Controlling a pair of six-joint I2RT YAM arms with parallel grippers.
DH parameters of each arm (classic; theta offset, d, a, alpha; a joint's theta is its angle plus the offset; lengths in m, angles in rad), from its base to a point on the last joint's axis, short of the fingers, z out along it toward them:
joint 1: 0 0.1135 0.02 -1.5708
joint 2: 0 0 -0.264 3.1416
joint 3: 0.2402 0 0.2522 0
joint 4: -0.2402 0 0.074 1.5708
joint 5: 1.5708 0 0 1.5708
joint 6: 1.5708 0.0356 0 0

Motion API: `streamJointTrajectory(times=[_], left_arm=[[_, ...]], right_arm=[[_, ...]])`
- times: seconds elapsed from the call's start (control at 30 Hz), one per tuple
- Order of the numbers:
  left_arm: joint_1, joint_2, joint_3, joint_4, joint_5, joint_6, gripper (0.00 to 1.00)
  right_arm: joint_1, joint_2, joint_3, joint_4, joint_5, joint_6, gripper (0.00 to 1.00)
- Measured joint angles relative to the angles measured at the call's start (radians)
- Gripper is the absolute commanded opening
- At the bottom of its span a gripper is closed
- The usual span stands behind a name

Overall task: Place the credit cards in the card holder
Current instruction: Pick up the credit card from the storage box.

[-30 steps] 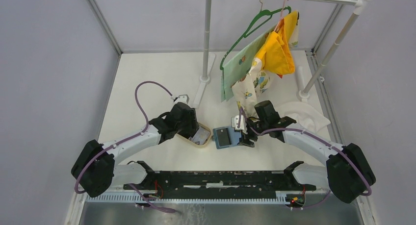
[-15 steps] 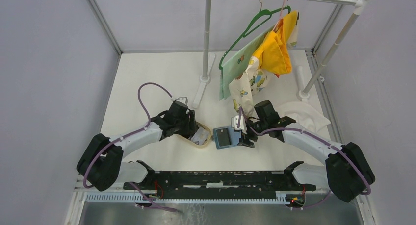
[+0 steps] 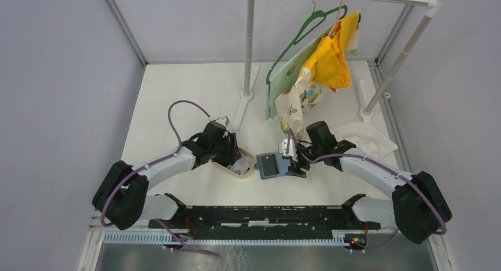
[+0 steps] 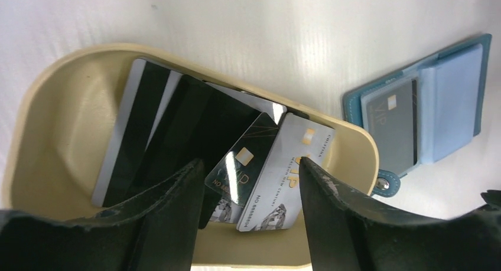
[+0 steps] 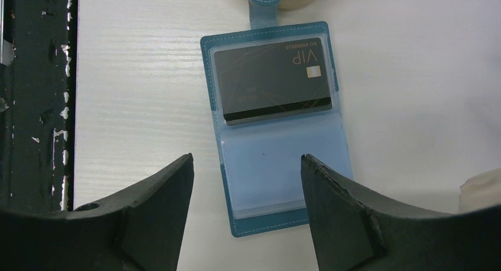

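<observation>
Several credit cards [image 4: 195, 129] lie fanned in a tan oval tray [image 4: 65, 105]. A dark card with a gold chip [image 4: 245, 165] and a pale card [image 4: 283, 176] overlap at the near end. My left gripper [image 4: 249, 163] is open just above them, one finger on each side, gripping nothing. To the right lies the teal card holder [image 5: 272, 165], opened flat, with one dark card [image 5: 275, 79] in its upper clear pocket. My right gripper [image 5: 247, 157] is open, straddling the holder's near end. From above, the holder [image 3: 269, 165] sits between both grippers.
A clothes rack [image 3: 250, 46] with a green hanger and hanging yellow and patterned cloths [image 3: 322, 64] stands behind the work area. A white cloth [image 3: 363, 138] lies at the right, beyond the right arm. The black base rail [image 3: 260, 215] runs along the near edge.
The left arm has drawn in and its gripper has settled lower over the tray, where the cards have shifted. The hanging cloths sway slightly. The right arm is still.
</observation>
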Motion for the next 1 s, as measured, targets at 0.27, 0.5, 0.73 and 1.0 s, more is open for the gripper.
streamJointTrajectory(times=[0.27,0.5,0.73,1.0], left_arm=[[0.001,0.014,-0.011,0.052,0.084,0.000,0.52],[0.001,-0.004,-0.031,0.064,0.098,-0.030,0.40],[0.001,-0.063,-0.060,0.115,0.148,-0.081,0.30],[0.001,-0.066,-0.095,0.203,0.216,-0.129,0.25]], right_arm=[[0.000,0.000,0.000,0.000,0.000,0.000,0.73],[0.000,0.000,0.000,0.000,0.000,-0.001,0.73],[0.000,0.000,0.000,0.000,0.000,-0.002,0.73],[0.000,0.000,0.000,0.000,0.000,-0.003,0.73]])
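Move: The silver card in the storage box lies about 2 cm to the right of the left hand, 1 cm back and 1 cm below, with the small black VIP card right under the fingers at about the same depth. The striped card lies some 5 cm left and 4 cm ahead; the card holder sits about 15 cm to the right and 2 cm back, on the table. From the right hand the silver card is roughly 17 cm left, 1 cm ahead and 3 cm below. The left hand, its fingertips already down among the cards, shifts about 4 cm to the right over the silver card towards the box's holder-side end, steadily closing its fingers from well open to a narrow gap and pinching the card by its faces. It first sweeps level, then also rises some 2 cm and eases back a little while rolling about 15 degrees, left side dipping, so the fingers slant further right. ##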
